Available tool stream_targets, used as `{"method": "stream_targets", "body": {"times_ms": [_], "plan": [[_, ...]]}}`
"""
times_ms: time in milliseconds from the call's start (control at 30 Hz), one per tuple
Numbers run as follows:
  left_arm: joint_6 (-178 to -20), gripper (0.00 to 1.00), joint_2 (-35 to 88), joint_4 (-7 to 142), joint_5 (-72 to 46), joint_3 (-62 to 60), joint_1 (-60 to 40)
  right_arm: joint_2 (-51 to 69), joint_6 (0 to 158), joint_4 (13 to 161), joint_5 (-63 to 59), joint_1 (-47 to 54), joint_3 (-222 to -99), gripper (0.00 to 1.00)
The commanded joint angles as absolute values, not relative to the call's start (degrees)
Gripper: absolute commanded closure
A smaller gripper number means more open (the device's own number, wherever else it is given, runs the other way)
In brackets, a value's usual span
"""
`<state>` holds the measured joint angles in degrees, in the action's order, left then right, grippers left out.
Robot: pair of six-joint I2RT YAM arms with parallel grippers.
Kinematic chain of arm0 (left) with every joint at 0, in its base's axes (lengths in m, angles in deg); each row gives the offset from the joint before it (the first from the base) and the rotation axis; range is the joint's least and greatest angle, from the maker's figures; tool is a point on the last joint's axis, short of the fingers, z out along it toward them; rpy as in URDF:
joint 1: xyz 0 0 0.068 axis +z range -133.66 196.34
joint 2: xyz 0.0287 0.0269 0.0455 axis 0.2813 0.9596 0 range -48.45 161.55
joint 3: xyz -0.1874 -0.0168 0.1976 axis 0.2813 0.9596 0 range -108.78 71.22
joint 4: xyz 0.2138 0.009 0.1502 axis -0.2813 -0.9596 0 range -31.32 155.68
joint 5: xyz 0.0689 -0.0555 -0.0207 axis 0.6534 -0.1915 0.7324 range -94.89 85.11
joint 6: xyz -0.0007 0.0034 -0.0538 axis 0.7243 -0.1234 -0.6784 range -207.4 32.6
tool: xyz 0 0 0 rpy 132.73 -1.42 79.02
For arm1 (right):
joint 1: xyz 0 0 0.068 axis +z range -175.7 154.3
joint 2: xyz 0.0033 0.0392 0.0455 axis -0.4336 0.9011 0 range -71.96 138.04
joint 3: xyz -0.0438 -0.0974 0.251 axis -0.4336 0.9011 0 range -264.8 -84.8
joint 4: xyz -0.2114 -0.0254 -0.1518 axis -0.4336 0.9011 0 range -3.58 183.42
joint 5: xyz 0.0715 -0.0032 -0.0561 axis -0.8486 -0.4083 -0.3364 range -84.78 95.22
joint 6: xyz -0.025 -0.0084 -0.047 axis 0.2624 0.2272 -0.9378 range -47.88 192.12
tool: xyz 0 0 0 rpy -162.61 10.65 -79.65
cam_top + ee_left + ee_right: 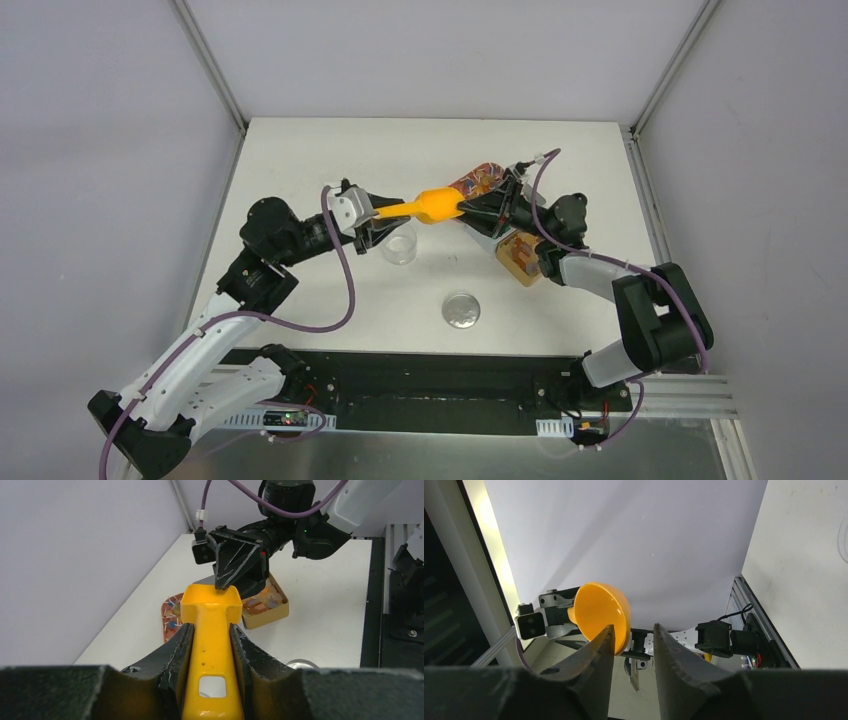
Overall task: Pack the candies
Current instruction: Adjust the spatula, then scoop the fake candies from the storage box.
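Note:
The candies (265,601) lie in a small tan box (519,262) and a reddish one at the right of the table, partly hidden by my right arm in the top view. An orange scoop (438,205) hangs level above the table. My left gripper (211,628) is shut on the scoop's handle (210,650), also seen from above (384,212). My right gripper (634,630) stands open, its jaws apart with nothing between them. One of its fingertips (608,632) sits at the rim of the scoop's bowl (596,607). From the left wrist that right gripper (227,580) points down onto the bowl's far rim.
A clear cup (399,246) stands just below the scoop's handle. A round silver lid (461,311) lies nearer the front. A reddish box of colourful candies lies behind the right gripper, also seen at the table's left edge (171,614).

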<state>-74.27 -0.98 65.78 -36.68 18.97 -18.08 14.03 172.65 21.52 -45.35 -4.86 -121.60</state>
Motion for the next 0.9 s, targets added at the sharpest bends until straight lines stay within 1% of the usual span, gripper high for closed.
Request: {"method": "stream_targets", "body": {"times_ms": [0, 67, 167, 233, 300, 400, 500, 600, 867], "plan": [[-76.1, 1.0, -2.3, 68.7, -29.5, 18.1, -17.6, 12.4, 170.7, 18.5, -44.6, -5.9, -120.2, 0.52], [-76.6, 1.0, -1.9, 66.6, -25.9, 17.2, -17.6, 10.5, 167.9, 21.9, -43.9, -6.9, -119.6, 0.36], [-77.5, 1.0, -0.5, 62.1, -21.5, 15.1, -17.6, 6.3, 160.6, 31.4, -42.5, -8.8, -119.4, 0.23], [-78.5, 1.0, 0.6, 59.6, -18.6, 13.5, -17.6, 1.7, 153.5, 40.8, -40.6, -10.2, -119.8, 0.11], [-79.7, 1.0, 2.0, 57.6, -15.6, 12.0, -17.6, -2.3, 144.6, 51.9, -38.0, -10.9, -121.4, 0.01], [-80.7, 1.0, 5.4, 53.4, -12.7, 9.2, -17.5, -8.3, 129.3, 71.7, -29.7, -10.9, -125.2, 0.0], [-81.3, 1.0, 9.0, 50.8, -10.8, 6.7, -17.5, -13.5, 119.6, 80.7, -21.7, -10.9, -127.0, 0.0], [-82.0, 1.0, 14.6, 48.6, -10.0, 1.9, -17.1, -18.4, 113.3, 85.0, -16.6, -10.9, -126.9, 0.0], [-80.3, 1.0, 29.3, 46.6, -11.3, -8.9, -15.2, -21.6, 107.2, 88.3, -13.8, -9.2, -126.2, 0.0]]}}
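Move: The left hand already grips the spatula's handle. From it the lollipop box lies roughly 24 cm ahead, 17 cm right and 33 cm below; the star-candy box is about 18 ahead and 22 right, and the glass jar some 11 ahead and 1 left, both on the table. The right hand is at the scoop's lip, the spatula's middle about 8 cm left, 3 back and 3 higher. The right fingers open wide and come free of the scoop's lip, then that hand backs off about 10 cm to the right, rolling and swinging clockwise. The left keeps its grip on the handle and carries the spatula some 12 cm forward and 5 cm down towards the lollipop box, turning counter-clockwise and tipping the scoop down, each by about 25 degrees. ##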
